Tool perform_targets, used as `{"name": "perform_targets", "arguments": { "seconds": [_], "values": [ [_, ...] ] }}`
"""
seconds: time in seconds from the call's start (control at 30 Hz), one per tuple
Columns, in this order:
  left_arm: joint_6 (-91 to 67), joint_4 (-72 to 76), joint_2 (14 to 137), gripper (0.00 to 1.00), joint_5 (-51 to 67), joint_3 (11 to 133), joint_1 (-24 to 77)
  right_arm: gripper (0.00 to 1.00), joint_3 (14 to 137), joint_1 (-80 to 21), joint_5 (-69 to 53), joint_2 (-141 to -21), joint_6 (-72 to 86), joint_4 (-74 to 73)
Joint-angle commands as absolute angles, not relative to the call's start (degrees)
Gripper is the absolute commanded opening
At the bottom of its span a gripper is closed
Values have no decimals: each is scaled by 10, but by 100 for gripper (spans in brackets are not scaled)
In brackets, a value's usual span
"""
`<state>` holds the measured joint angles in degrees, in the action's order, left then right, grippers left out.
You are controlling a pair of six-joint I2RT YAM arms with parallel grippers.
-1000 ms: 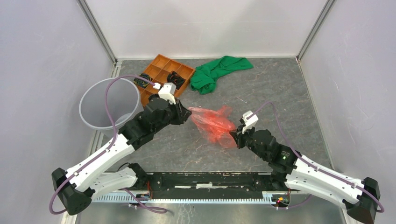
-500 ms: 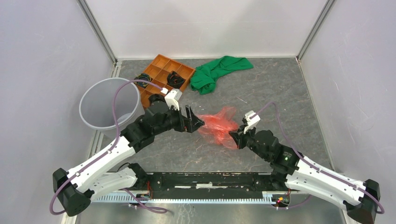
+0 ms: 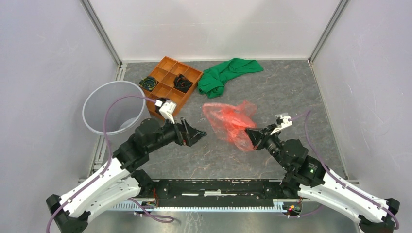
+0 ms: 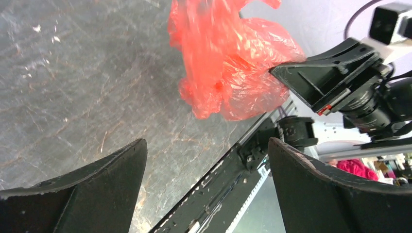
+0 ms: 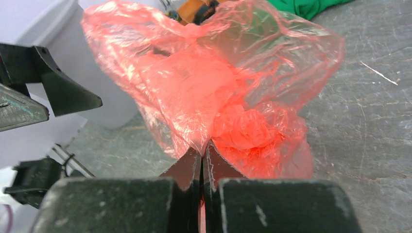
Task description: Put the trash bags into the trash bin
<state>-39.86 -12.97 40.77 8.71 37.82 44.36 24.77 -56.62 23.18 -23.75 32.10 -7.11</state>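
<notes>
The red-pink translucent trash bag (image 3: 231,121) billows loosely over the middle of the table. My right gripper (image 3: 250,134) is shut on its lower edge, the plastic (image 5: 218,92) pinched between the closed fingertips and spreading out ahead of them. My left gripper (image 3: 198,135) hangs open a short way left of the bag, touching nothing; its view shows the bag (image 4: 233,63) ahead with bare table between the spread fingers. The round greyish-white trash bin (image 3: 92,104) stands at the left edge of the table, behind my left arm.
An orange compartment tray (image 3: 165,65) with dark items sits at the back, right of the bin. A green cloth (image 3: 223,73) lies crumpled beside it. Grey walls enclose three sides. The black base rail (image 3: 218,187) runs along the near edge.
My left gripper opened, let go of the bag and drew back toward the near edge. My right gripper, still shut on the bag, rose and the bag puffed up.
</notes>
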Motion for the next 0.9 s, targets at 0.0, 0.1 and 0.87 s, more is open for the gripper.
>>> {"name": "perform_targets", "arguments": {
  "seconds": [0.0, 0.1, 0.87],
  "values": [
    [-406, -114, 360, 100, 38, 373, 442, 1, 283, -568, 246, -221, 362, -29],
    [-421, -48, 366, 100, 83, 356, 442, 1, 291, -568, 211, -229, 371, 13],
    [-524, 198, 551, 29, 142, 353, 432, 1, 288, -567, 169, -223, 404, 53]
  ]
}}
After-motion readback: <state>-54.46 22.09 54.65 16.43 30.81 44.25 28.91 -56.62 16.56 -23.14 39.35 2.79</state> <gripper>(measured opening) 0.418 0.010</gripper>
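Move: My left hand is open and empty. The red trash bag, pinched in my right hand, has its middle some 13 cm to the left hand's right, about 4 cm ahead and slightly lower. From my right hand it lies about 6 cm left and 3 cm ahead, a touch below. From the left hand, the trash bin stands about 31 cm left and 9 cm ahead, and the wooden tray 12 cm left, 24 cm ahead, down on the table. I keep the bag pinched in my right hand and lift it about 8 cm, rolling that hand nearly 20 degrees, left side up. My left hand bobs up some 3 cm and sinks again, then sweeps about 7 cm right to the bag's near-left flank, rolling some 20 degrees, left side down. Its wide-open fingers start closing around a fold of film only at the end, to under half open. ##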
